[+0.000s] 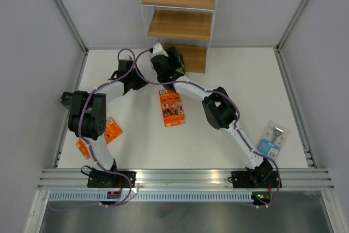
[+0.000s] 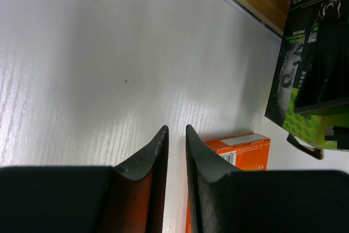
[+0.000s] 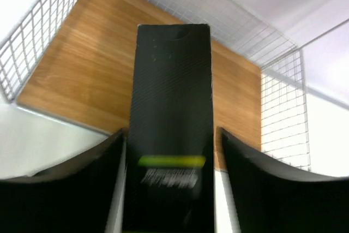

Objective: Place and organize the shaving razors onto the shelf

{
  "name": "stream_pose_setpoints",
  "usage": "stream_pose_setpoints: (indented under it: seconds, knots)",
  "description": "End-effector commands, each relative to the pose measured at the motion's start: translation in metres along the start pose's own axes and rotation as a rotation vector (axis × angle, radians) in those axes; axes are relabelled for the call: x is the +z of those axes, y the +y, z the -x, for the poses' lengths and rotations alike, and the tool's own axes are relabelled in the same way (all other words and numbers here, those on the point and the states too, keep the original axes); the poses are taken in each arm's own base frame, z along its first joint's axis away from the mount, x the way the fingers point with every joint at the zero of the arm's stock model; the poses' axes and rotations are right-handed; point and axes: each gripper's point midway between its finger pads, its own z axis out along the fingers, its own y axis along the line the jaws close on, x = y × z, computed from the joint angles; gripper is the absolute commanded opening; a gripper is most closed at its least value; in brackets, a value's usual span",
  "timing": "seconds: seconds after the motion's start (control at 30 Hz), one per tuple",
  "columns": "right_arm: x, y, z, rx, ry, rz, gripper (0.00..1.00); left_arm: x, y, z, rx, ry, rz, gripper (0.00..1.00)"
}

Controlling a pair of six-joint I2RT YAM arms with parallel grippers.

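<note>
A black-and-green razor pack (image 3: 172,96) stands on end between the fingers of my right gripper (image 3: 172,130), over the front edge of the shelf's lowest wooden board (image 3: 76,75). The jaws are spread, and a gap shows beside the right finger. The left wrist view shows the same pack (image 2: 305,75) next to the shelf. My left gripper (image 2: 176,129) hovers low over the table with its fingers nearly together and nothing between them. An orange pack (image 1: 172,107) lies flat mid-table, just beside the left fingers (image 2: 240,151). The shelf (image 1: 180,25) stands at the back.
Two more orange packs (image 1: 112,129) (image 1: 82,147) lie by the left arm's elbow at the table's left edge. A light blue blister pack (image 1: 271,140) lies at the right front. White wire mesh (image 3: 283,107) walls the shelf's sides and back.
</note>
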Motion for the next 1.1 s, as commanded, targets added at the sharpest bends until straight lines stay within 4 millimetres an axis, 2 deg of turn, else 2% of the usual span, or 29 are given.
stream_pose_setpoints:
  seconds: [0.0,0.1,0.13,0.17,0.2,0.23,0.33,0.47,0.5,0.57,0.6,0.67,0.7,0.73,0.77,0.8,0.87,0.9,0.93,0.97,1.0,1.07]
  knots:
    - [0.004,0.0,-0.005,-0.024,0.032,0.007,0.86,-0.008,-0.001,0.007,0.038,-0.011,-0.034,0.23]
    - [-0.003,0.01,0.002,0.048,0.039,0.095,0.98,-0.008,0.002,0.005,0.037,-0.003,-0.033,0.22]
    - [-0.01,0.009,0.015,0.093,0.029,0.13,0.98,-0.008,0.001,0.005,0.037,-0.003,-0.036,0.22]
    - [-0.015,0.01,0.02,0.127,0.031,0.165,0.98,-0.007,0.0,0.005,0.036,-0.004,-0.037,0.22]
    - [-0.026,0.008,0.042,0.217,0.004,0.206,0.98,-0.008,-0.001,0.005,0.036,0.0,-0.046,0.22]
    - [-0.032,0.017,0.04,0.229,0.01,0.275,0.98,-0.008,-0.002,0.005,0.033,0.001,-0.047,0.21]
    - [-0.054,0.018,0.068,0.36,-0.015,0.377,0.98,-0.011,-0.012,0.013,0.038,-0.024,-0.087,0.2]
    - [-0.074,0.01,0.099,0.478,-0.03,0.461,0.98,-0.017,-0.022,0.015,0.048,-0.03,-0.123,0.21]
    - [-0.083,0.004,0.115,0.535,-0.042,0.491,0.98,-0.017,-0.023,0.015,0.048,-0.028,-0.129,0.2]
    - [-0.092,0.001,0.126,0.581,-0.045,0.546,0.98,-0.02,-0.025,0.015,0.043,-0.029,-0.135,0.2]
    - [-0.099,-0.008,0.138,0.611,-0.056,0.551,0.98,-0.02,-0.027,0.015,0.042,-0.028,-0.138,0.21]
    - [-0.103,-0.017,0.133,0.655,-0.019,0.546,0.98,-0.022,-0.032,0.013,0.045,-0.025,-0.153,0.2]
    - [-0.11,-0.028,0.141,0.682,-0.024,0.552,0.98,-0.024,-0.038,0.01,0.055,-0.022,-0.163,0.2]
    - [-0.11,-0.026,0.122,0.679,0.02,0.558,0.98,-0.025,-0.042,0.008,0.061,-0.024,-0.169,0.2]
    - [-0.107,-0.035,0.115,0.709,0.036,0.551,0.98,-0.027,-0.048,0.009,0.07,-0.036,-0.171,0.2]
    - [-0.111,-0.039,0.092,0.702,0.079,0.55,0.98,-0.027,-0.059,0.0,0.092,-0.028,-0.181,0.21]
    - [-0.104,-0.056,0.074,0.725,0.083,0.519,0.98,-0.027,-0.068,-0.004,0.105,-0.041,-0.176,0.22]
    - [-0.108,-0.064,0.07,0.738,0.086,0.536,0.98,-0.026,-0.075,-0.011,0.109,-0.033,-0.177,0.23]
    - [-0.107,-0.06,0.036,0.732,0.149,0.539,0.98,-0.024,-0.076,-0.013,0.088,-0.033,-0.17,0.25]
    - [-0.099,-0.071,0.029,0.764,0.141,0.539,0.98,-0.022,-0.075,-0.013,0.073,-0.04,-0.154,0.25]
    - [-0.099,-0.071,0.009,0.786,0.172,0.548,0.96,-0.018,-0.073,-0.018,0.06,-0.031,-0.141,0.26]
    - [-0.09,-0.081,0.0,0.812,0.161,0.57,0.93,-0.012,-0.073,-0.019,0.033,-0.028,-0.134,0.27]
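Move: The right hand still holds the black-and-green razor box, its middle about 2 cm ahead of the hand point and level with it sideways. The bottom shelf's middle is roughly 3 cm ahead, 1 cm right and 8 cm below; the flat orange pack's middle is some 20 cm back, 1 cm left and 10 cm below. From the nearly shut left hand, the razor box is about 11 cm ahead, 13 cm right and 2 cm above. The right hand opens wide and lets go of the razor box, dipping slightly as it draws back some 9 cm from the shelf, drifts left and climbs steeply, then swings right and down, rolled about 45 degrees left side up, ending open above and to the right of the box. The left hand barely shifts at first, then goes about 7 cm right towards the box's green end, rising and easing back a little, fingers still nearly shut. ##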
